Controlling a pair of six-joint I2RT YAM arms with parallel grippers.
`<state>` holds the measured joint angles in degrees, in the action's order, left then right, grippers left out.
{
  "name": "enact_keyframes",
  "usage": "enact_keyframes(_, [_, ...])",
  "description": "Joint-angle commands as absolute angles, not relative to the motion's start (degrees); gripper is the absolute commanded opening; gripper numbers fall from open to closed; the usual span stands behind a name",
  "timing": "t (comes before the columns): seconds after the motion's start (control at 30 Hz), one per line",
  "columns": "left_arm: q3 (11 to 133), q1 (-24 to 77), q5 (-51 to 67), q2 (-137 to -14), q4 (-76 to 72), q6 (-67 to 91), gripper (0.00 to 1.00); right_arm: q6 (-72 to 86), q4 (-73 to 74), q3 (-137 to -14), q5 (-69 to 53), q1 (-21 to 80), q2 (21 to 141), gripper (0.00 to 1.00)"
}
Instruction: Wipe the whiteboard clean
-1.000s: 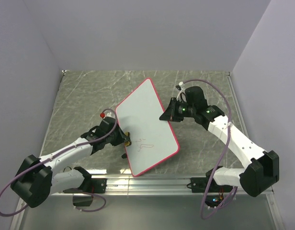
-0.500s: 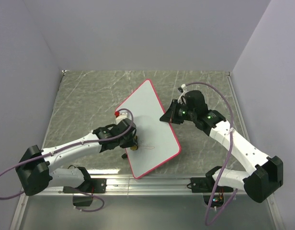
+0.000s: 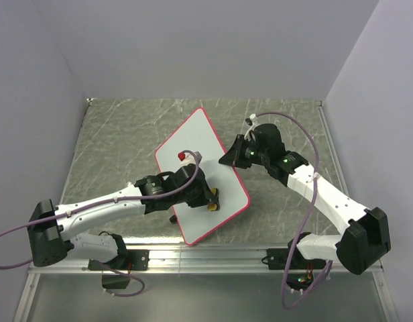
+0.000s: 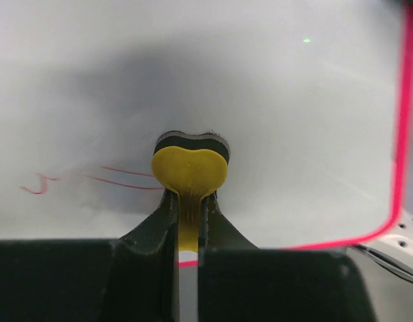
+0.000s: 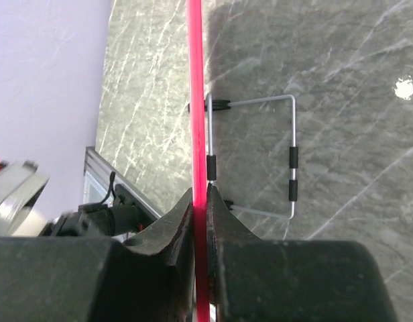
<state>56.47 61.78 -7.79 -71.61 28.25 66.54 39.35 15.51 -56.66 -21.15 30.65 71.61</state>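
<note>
The whiteboard (image 3: 196, 151) lies tilted in the middle of the table, white with a red-pink rim. My left gripper (image 3: 212, 199) is shut on the yellow-and-black eraser (image 3: 212, 204), which presses on the board's near right part. In the left wrist view the eraser (image 4: 190, 164) sits on the board (image 4: 273, 100) with faint red scribbles (image 4: 92, 180) to its left. My right gripper (image 3: 228, 161) is shut on the board's right rim; the right wrist view shows the red rim (image 5: 196, 100) edge-on between the jaws.
A bent wire stand (image 5: 273, 151) hangs under the board's back, above the grey marbled table (image 3: 119, 134). An aluminium rail (image 3: 206, 258) runs along the near edge. Purple walls enclose the table at left, back and right.
My left gripper has swept the eraser rightward across the board, wiping most of the red scribble. The board has turned a little, and my right gripper has kept its hold on the rim.
</note>
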Motion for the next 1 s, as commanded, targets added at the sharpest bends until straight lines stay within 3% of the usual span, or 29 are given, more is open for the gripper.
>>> enact_keyframes(0.0, [59.33, 63.98, -5.09, -73.21, 21.54, 70.05, 0.0, 39.2, 13.62, -56.25, -25.22, 34.28, 74.35, 0.0])
enact_keyframes(0.2, [56.69, 64.86, -5.71, -74.79, 17.23, 70.57, 0.0, 38.85, 13.27, -57.57, -27.24, 34.28, 75.76, 0.0])
enact_keyframes(0.47, [46.17, 64.07, -12.73, -73.93, 23.64, 76.71, 0.0, 39.11, 12.22, -57.48, -29.79, 34.19, 76.55, 0.0])
enact_keyframes(0.77, [28.06, 56.18, -11.52, -64.78, 22.41, 82.79, 0.0, 36.3, 15.29, -61.26, -32.34, 34.19, 79.19, 0.0])
enact_keyframes(0.97, [24.87, 50.63, -7.38, -65.65, 25.92, 83.41, 0.0, 36.82, 14.94, -61.88, -33.66, 34.36, 80.51, 0.0])
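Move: The left hand already holds the eraser against the tilted whiteboard; the last red strokes lie about 4 cm to its left, 2 cm ahead and 4 cm lower. The board's near corner is some 18 cm back, 8 cm left and 12 cm below this hand. The right hand still pinches the board's pink edge; from it the strokes are roughly 12 cm back, 11 cm left and 8 cm down. Left hand edges right, then drags the eraser about 7 cm left and down; right hand shifts board forward-left. ##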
